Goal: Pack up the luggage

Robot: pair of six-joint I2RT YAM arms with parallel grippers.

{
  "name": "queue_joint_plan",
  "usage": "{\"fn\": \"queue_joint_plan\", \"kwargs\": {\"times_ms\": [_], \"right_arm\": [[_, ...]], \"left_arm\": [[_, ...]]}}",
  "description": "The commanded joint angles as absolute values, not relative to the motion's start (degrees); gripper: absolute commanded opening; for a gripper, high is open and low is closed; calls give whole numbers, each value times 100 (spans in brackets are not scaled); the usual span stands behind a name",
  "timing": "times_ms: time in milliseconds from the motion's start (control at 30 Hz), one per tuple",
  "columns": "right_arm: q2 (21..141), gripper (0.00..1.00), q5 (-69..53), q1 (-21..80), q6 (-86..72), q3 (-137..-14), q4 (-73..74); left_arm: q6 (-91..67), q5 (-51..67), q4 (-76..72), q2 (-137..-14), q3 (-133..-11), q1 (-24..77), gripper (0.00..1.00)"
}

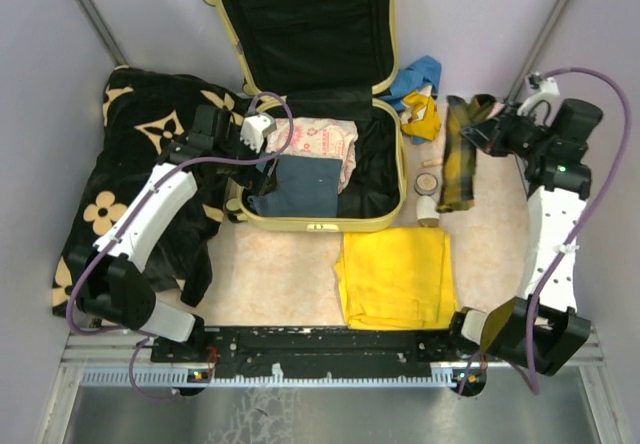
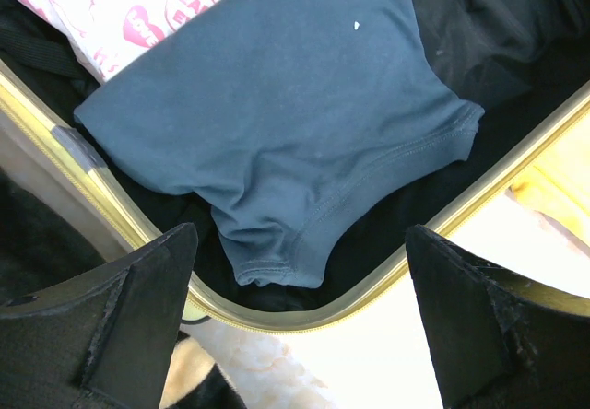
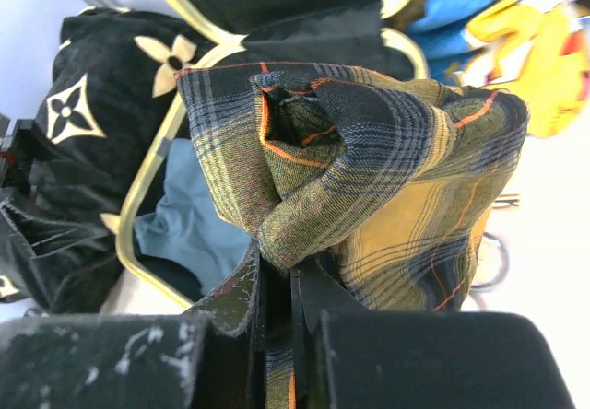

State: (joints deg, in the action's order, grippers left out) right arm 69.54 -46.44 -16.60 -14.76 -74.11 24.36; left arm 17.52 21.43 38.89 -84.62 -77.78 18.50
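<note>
The pale-yellow suitcase (image 1: 311, 226) lies open, its lid propped up at the back. Inside lie a blue shirt (image 1: 297, 186) and a pink-printed white garment (image 1: 318, 140). My left gripper (image 1: 262, 164) is open and empty above the suitcase's near left corner; in the left wrist view the blue shirt (image 2: 277, 105) and gold rim (image 2: 387, 275) lie below the spread fingers (image 2: 129, 317). My right gripper (image 1: 478, 136) is shut on a plaid yellow-and-navy shirt (image 1: 459, 152), which is bunched at the fingers in the right wrist view (image 3: 369, 160), to the right of the suitcase.
A folded yellow cloth (image 1: 395, 276) lies near the front. A black blanket with tan flowers (image 1: 120, 174) lies at the left. A blue cloth (image 1: 415, 74), a yellow item (image 1: 422, 114), a small round tin (image 1: 429, 182) and a white bottle (image 1: 427, 210) sit right of the suitcase.
</note>
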Motion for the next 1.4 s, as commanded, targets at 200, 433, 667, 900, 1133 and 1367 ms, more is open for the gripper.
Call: {"fn": "queue_joint_plan", "kwargs": {"times_ms": [200, 433, 667, 900, 1133, 1367], "right_arm": [[7422, 0, -2806, 559, -3133, -6970, 476], [8472, 0, -2321, 1204, -3794, -7008, -184], [9077, 0, -1993, 1701, -3799, -7181, -318], [9724, 0, -1792, 2174, -3944, -7390, -546], [10197, 0, -1764, 2362, -4731, -7287, -1126], [10595, 0, -1586, 2479, -5097, -7408, -1526]], "left_arm": [[1512, 2227, 3730, -8542, -7970, 1850, 100], [1309, 2223, 3586, -8675, -7943, 1854, 100], [1168, 2258, 3543, -8801, -7913, 1854, 100], [1097, 2203, 3533, -8884, -7963, 1846, 100], [1108, 2111, 3566, -8927, -7919, 1837, 100], [1092, 2136, 3561, -9070, -8005, 1828, 100]]}}
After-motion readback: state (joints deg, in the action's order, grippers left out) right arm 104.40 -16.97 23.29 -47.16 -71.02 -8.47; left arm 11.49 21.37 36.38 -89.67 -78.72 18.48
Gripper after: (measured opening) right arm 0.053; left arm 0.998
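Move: The right hand already holds the yellow plaid cloth, bunched and hanging. Its goal, the empty right side of the suitcase, lies about 20 cm left, 8 cm ahead and 30 cm below. Beyond that spot the blue cloth is some 36 cm left and 5 ahead of the hand, the pink patterned cloth 33 left and 14 ahead. Nearer, a round tin sits 8 cm left, 4 ahead. The same empty side is about 26 cm right and 8 ahead of the left hand, 17 below. Still pinching the plaid cloth in shut fingers, the right hand swings it about 25 cm left over the suitcase's near-right rim, sinking some 18 cm and reaching roughly 9 cm forward, while the fingers tip down by 20-odd degrees. The leftward sweep comes first and fastest, most of the drop after it. The left hand, empty and wide open, settles a couple of centimetres lower. ##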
